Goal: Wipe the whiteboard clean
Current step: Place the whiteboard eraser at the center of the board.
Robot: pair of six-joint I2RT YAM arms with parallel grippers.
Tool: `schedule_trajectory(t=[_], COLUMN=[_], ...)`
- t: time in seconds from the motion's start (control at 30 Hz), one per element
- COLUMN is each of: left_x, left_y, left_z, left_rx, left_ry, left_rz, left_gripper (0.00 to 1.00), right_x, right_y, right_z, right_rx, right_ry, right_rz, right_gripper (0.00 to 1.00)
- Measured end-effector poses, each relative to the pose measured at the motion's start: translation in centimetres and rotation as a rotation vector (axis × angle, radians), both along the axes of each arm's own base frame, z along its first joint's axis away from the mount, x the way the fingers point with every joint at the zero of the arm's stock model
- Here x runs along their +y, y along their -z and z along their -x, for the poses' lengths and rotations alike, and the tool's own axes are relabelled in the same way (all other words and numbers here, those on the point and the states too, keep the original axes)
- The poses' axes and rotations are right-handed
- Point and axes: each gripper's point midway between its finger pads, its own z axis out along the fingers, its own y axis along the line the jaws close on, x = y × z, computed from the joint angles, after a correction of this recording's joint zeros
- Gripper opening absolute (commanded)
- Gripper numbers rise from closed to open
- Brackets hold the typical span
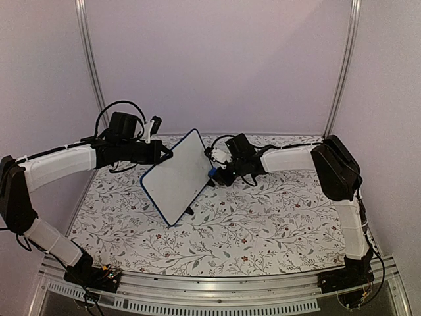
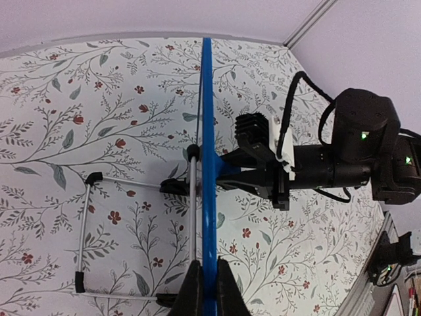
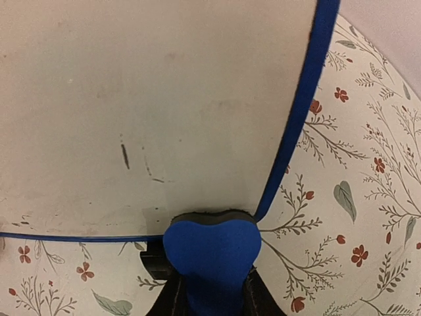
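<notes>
The whiteboard (image 1: 176, 179) stands tilted on the floral tabletop, its white face turned towards the right arm. My left gripper (image 1: 165, 156) is shut on its upper left edge. In the left wrist view the board's dark-blue edge (image 2: 208, 131) runs straight up from between the fingers (image 2: 192, 293). My right gripper (image 1: 220, 176) is shut on a small blue eraser (image 1: 212, 173). The eraser (image 3: 212, 250) presses against the board's face (image 3: 151, 85) near a lower corner. A few faint dark strokes (image 3: 125, 155) remain on the white surface.
A wire stand with black feet (image 2: 81, 245) projects from the board's back over the floral cloth (image 1: 263, 224). Pale walls and aluminium posts (image 1: 89, 59) enclose the table. A metal rail (image 1: 217, 289) runs along the near edge.
</notes>
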Motion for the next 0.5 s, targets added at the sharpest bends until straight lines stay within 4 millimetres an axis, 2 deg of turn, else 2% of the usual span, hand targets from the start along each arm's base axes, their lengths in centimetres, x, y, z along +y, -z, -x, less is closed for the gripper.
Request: schedule_trajectory(t=[0.17, 0.4, 0.5], left_x=[0.0, -0.2, -0.2], left_y=[0.0, 0.0, -0.1], left_z=[0.0, 0.1, 0.1], left_rx=[-0.002, -0.003, -0.003], left_ry=[0.002, 0.014, 0.016], left_rz=[0.001, 0.003, 0.003], left_gripper=[0.00, 0.00, 0.00], right_x=[0.8, 2.8, 3.2], right_y=[-1.1, -6.4, -7.5], right_z=[0.9, 1.2, 1.0], right_rx=[-0.011, -0.101, -0.118], right_ry=[-0.031, -0.063, -0.055], right_rz=[-0.039, -0.165, -0.198], right_gripper=[0.16, 0.16, 0.16])
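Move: The right hand holds the blue eraser at the board's lower far corner. The middle of the whiteboard lies about 10 cm to its left, some 7 cm back and 8 cm higher. The board's far foot is about 5 cm below, level in reach and 2 cm left; the near foot is roughly 12 cm back, 8 cm left and 5 cm below. From the left hand, pinching the top edge, the board's middle is about 8 cm lower, 2 cm back and 2 cm right. Keeping the eraser's pad on the whiteboard's face, the right hand wipes from the lower far corner up the leaning surface, rising about 7.5 cm and going some 3 cm left, towards the board's middle. The wrist rolls and tips up about 10 to 15 degrees on the way, with its grip on the eraser unchanged; the left hand keeps holding the board's top edge. ##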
